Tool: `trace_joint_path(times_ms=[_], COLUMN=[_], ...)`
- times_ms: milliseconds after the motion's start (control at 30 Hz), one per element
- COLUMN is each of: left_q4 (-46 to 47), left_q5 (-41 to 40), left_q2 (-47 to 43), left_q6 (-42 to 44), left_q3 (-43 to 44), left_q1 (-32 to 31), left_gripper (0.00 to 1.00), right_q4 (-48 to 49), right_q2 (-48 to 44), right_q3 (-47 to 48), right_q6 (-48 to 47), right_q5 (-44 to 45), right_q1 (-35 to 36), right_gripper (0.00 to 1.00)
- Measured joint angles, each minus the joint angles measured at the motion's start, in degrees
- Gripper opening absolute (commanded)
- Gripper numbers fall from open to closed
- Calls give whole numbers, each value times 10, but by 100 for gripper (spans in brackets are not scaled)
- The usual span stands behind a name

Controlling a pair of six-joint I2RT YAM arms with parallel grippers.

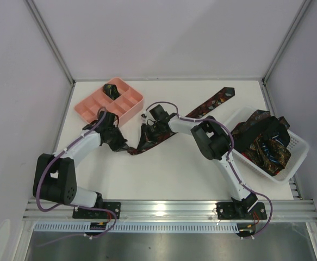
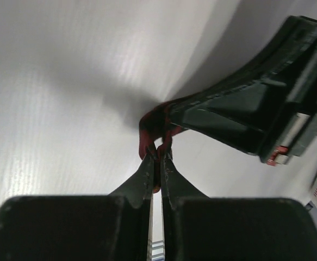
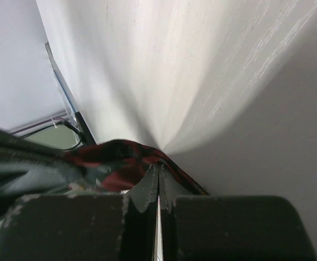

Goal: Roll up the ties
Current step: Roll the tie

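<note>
A dark tie with a red-orange pattern lies diagonally across the white table, from the middle toward the back right. My left gripper is shut on its near, narrow end, and red fabric bunches at the fingertips in the left wrist view. Just to the right, my right gripper is shut on the same tie, its jaws pinching a raised fold of red-black cloth. A rolled dark tie sits in a back compartment of the pink tray. Several more ties are heaped in the white basket.
The pink compartment tray stands at the back left, just behind my left arm. The white mesh basket sits at the right edge of the table. In the left wrist view the right gripper's dark body is close in front.
</note>
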Motion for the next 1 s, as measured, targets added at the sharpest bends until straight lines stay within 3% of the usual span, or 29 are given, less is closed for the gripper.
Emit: trace_joint_path(times_ms=[167, 467, 1000], left_q4=[18, 21, 4], left_q5=[25, 35, 19], left_q2=[10, 104, 110], left_q6=[-10, -19, -23], left_q3=[30, 101, 119], left_q1=[-30, -67, -76], left_gripper=[5, 1, 1], right_q4=[-7, -14, -17], right_q2=[0, -3, -48], right_q3=[3, 3, -66], right_q6=[0, 0, 6], right_q5=[3, 3, 16], right_q1=[0, -6, -39], right_gripper=[0, 0, 0])
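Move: My left hand still pinches the tie's turned-up end. The small tie roll lies level with it, some 3 cm to its right and 4 cm below. The flat strip it heads for is about 4 cm ahead, 9 cm right and 5 cm below. The pink box's middle is roughly 20 cm ahead and 11 cm left. From my shut right hand, the roll sits about 2 cm back and 2 cm left, and the flat strip about 2 cm ahead and 4 cm right, 1 cm below. With the tie end still pinched, my left hand swings it over to the right and a little forward, about 6 cm across along the strip, first arcing up some 2 cm, then easing partly down and stopping, turning slightly clockwise. My right hand waits at the fold, then follows about 4 cm to the right, low over the table, its shut fingers keeping on the cloth. ##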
